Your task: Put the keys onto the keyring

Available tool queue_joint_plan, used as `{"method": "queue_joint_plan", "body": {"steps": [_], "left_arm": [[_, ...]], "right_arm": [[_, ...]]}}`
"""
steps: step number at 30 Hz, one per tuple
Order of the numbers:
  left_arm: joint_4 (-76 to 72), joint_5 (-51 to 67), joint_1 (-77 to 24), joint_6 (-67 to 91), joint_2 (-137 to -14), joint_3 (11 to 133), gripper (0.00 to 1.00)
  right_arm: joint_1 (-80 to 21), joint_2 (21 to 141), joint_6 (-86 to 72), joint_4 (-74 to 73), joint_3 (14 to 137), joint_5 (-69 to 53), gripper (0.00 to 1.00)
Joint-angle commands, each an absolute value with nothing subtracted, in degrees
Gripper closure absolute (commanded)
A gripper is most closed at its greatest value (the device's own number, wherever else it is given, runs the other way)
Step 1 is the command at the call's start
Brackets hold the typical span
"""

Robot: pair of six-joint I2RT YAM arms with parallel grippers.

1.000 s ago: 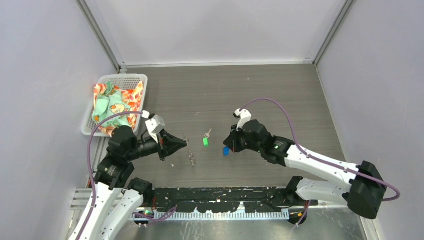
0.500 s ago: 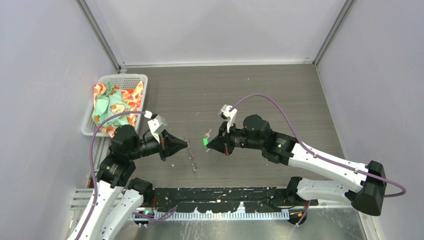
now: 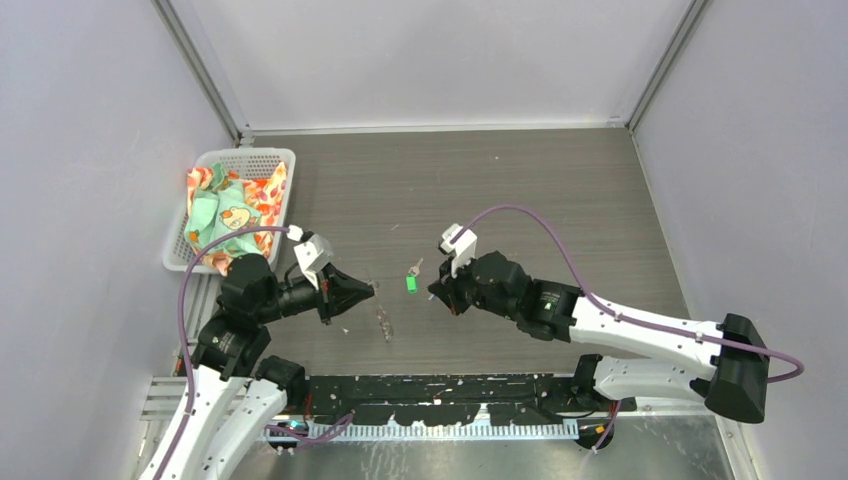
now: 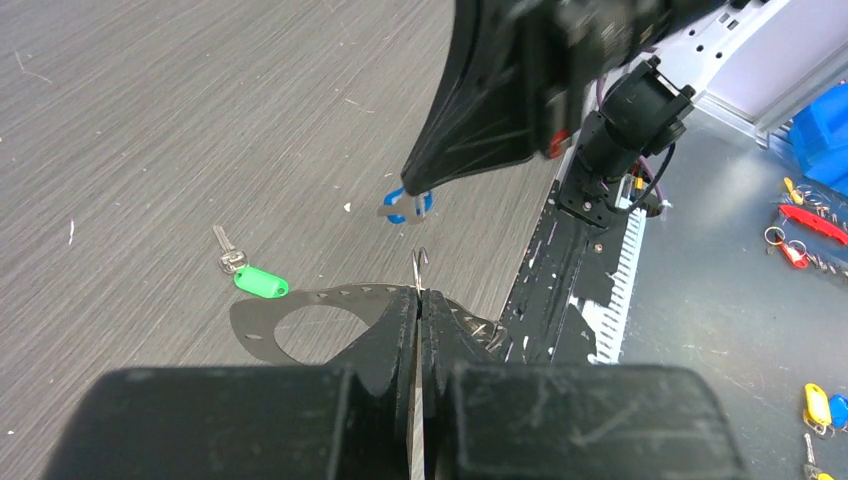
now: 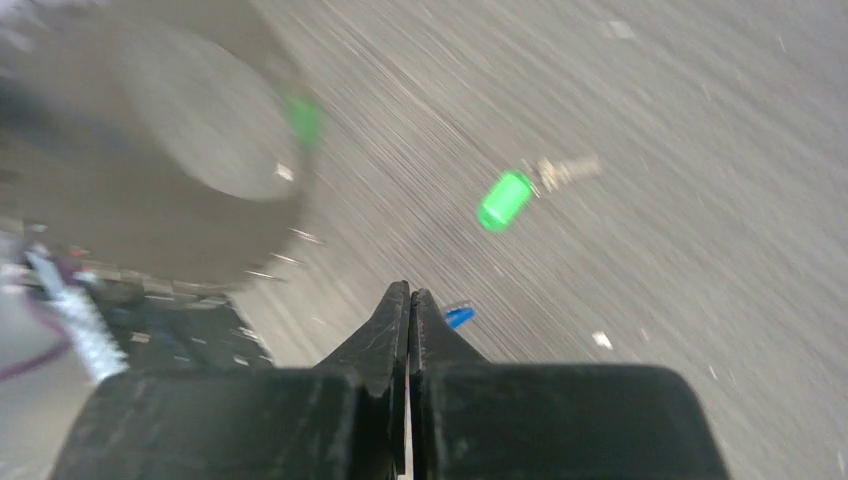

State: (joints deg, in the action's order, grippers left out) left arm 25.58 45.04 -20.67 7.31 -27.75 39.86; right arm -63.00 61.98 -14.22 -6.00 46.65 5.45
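My left gripper (image 3: 368, 290) is shut on the thin grey wire of the keyring (image 3: 383, 318), which hangs below it over the table. In the left wrist view the wire's hooked end (image 4: 422, 265) sticks up out of the closed fingertips. My right gripper (image 3: 435, 292) faces it from the right, shut on the blue-headed key (image 4: 402, 206), which it holds above the table a short way from the wire end. A sliver of blue (image 5: 458, 316) shows beside the right fingertips. The green-headed key (image 3: 411, 282) lies flat on the table between the two grippers, apart from both.
A white basket (image 3: 268, 158) of patterned cloth stands at the table's left edge, behind the left arm. The black rail (image 3: 440, 392) runs along the near edge. Loose coloured key tags (image 4: 810, 218) lie on the grey surface beyond the rail.
The right gripper lifted the blue key off the table and carried it left toward the left gripper, then eased back a little. The left gripper and keyring barely moved.
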Motion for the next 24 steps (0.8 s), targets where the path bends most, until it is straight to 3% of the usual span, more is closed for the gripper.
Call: {"method": "queue_joint_plan", "body": {"steps": [1,8,21,24], "left_arm": [[23.78,45.62,-20.65,8.32,-26.69,40.42,1.00],[24.34,45.35,-20.65,8.18,-26.27,41.17,0.99],[24.83,45.20,-20.65,8.35,-26.98,42.36,1.00],[24.87,45.26,-20.65,8.35,-26.98,42.45,0.99]], "right_arm": [[-62.97,62.69,-13.78,-1.69,38.82,19.16,0.99],[-63.01,73.60,-14.86,3.95,36.87,27.93,0.99],[-62.96,88.26,-16.87,15.64,36.37,27.24,0.98],[-63.00,89.55,-16.88,16.09,37.16,27.02,0.94]]}}
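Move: The blue-tagged key is already in the right hand's fingers; the bare bit of table it is taken to lies about 19 cm below that hand, some 5 cm ahead and 3 cm to its right. The green-tagged key is on the table about 12 cm ahead, 4 cm to the left and 20 cm below, while the keyring hangs some 10 cm to the left and 2 cm back, about 2 cm lower. From the left hand, that bit of table is about 7 cm ahead, 12 cm to its right and 24 cm below. Still pinching the blue tag, the right hand comes down about 18 cm towards the bare table behind and to the right of the green-tagged key, fast at first and slower later, while edging some 5 cm forward and about as far right early on before coming back slightly left. Its wrist turns nearly 30 degrees, mostly in the first half, so the fingers dip more steeply and swing clockwise to point more forward, and at the very bottom the grip slackens with the fingers still almost shut around the tag. ##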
